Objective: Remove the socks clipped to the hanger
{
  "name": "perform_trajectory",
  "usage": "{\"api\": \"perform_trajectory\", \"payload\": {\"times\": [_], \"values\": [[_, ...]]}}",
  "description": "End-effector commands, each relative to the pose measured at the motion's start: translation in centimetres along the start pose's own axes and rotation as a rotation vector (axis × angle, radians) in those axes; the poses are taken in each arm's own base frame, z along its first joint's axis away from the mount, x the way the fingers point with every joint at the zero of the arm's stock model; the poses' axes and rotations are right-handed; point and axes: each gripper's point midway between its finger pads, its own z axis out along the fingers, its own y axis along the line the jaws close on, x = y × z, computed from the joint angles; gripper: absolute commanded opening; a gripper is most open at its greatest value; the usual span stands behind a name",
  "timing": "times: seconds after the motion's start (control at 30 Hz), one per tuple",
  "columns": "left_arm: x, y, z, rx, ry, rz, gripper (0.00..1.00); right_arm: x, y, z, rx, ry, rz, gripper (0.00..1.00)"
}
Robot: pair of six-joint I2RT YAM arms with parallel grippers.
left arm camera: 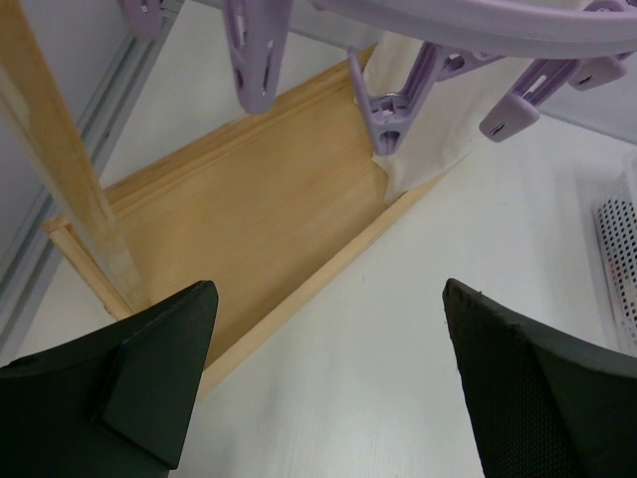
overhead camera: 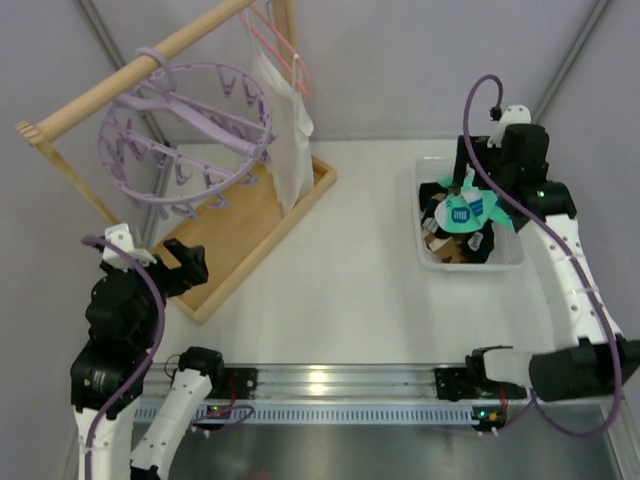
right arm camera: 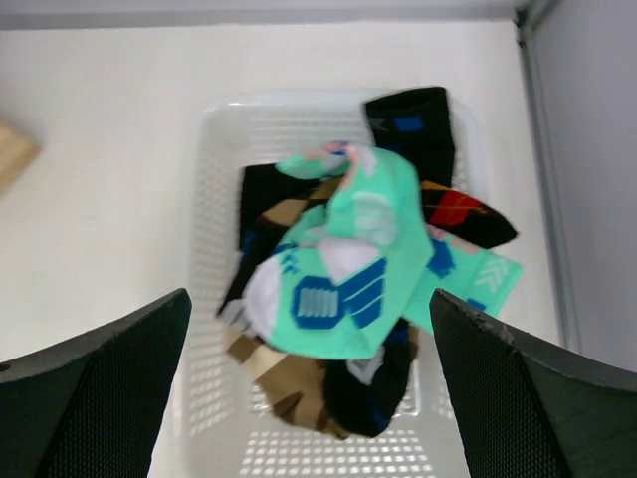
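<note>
The lavender hanger [overhead camera: 185, 135] hangs from a wooden rod at the back left; no sock shows on its clips [left arm camera: 388, 124]. The socks [overhead camera: 462, 218] lie piled in a white basket [overhead camera: 470, 266] at the right: mint-green ones [right arm camera: 338, 269], black ones [right arm camera: 413, 124], and a diamond-patterned one [right arm camera: 458, 211]. My right gripper [overhead camera: 466, 186] hovers open over the basket [right arm camera: 214, 199], with nothing between its fingers [right arm camera: 109, 388]. My left gripper [overhead camera: 190, 265] is open and empty in the left wrist view [left arm camera: 328, 289], high over the wooden tray, below the hanger.
A wooden stand with a tray base [overhead camera: 250, 230] holds the rod. A white cloth [overhead camera: 285, 130] on a thin pink hanger [overhead camera: 285, 45] hangs beside the lavender one and shows in the left wrist view [left arm camera: 428, 129]. The basket's corner [left arm camera: 617, 259] shows there too.
</note>
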Motion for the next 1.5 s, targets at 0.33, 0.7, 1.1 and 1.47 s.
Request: {"api": "perform_trajectory", "payload": {"times": [0.33, 0.7, 1.1, 1.47], "values": [[-2.5, -2.0, -1.4, 0.129, 0.001, 0.205, 0.98, 4.4, 2.4, -21.3, -0.228, -0.337, 0.079, 0.99], [-2.1, -1.0, -2.9, 0.156, -0.042, 0.244, 0.98, 7.3, -2.4, -23.8, -0.041, -0.301, 0.02, 0.99], [0.2, -2.5, -1.0, 0.195, 0.063, 0.234, 0.98, 8.8, -2.8, -23.0, -0.015, -0.3, 0.024, 1.0], [-0.7, -2.3, -1.3, 0.188, 0.008, 0.212, 0.98, 8.8, -2.2, -21.9, -0.028, -0.297, 0.026, 0.99]]}}
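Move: Below and a little beyond the open, empty right hand, the green sock lies heaped in the basket, about 6 cm ahead, 2 cm right and 24 cm down. The black sock in the basket's far right corner is some 10 cm beyond it and 4 cm farther right. From the left hand the green sock is roughly 30 cm ahead, 60 cm right and 27 cm below; the emptied purple hanger is about 18 cm ahead, 3 cm right and 8 cm higher. Pulling back about 24 cm from over the basket towards its own base, the right hand first rises and swings left, then swings back right and sinks, ending only slightly higher, fingers tipped up some 15 degrees and still open. The left hand, also open, shifts just a few centimetres, up and back, then down, turning a little clockwise and rolling its left side up. ##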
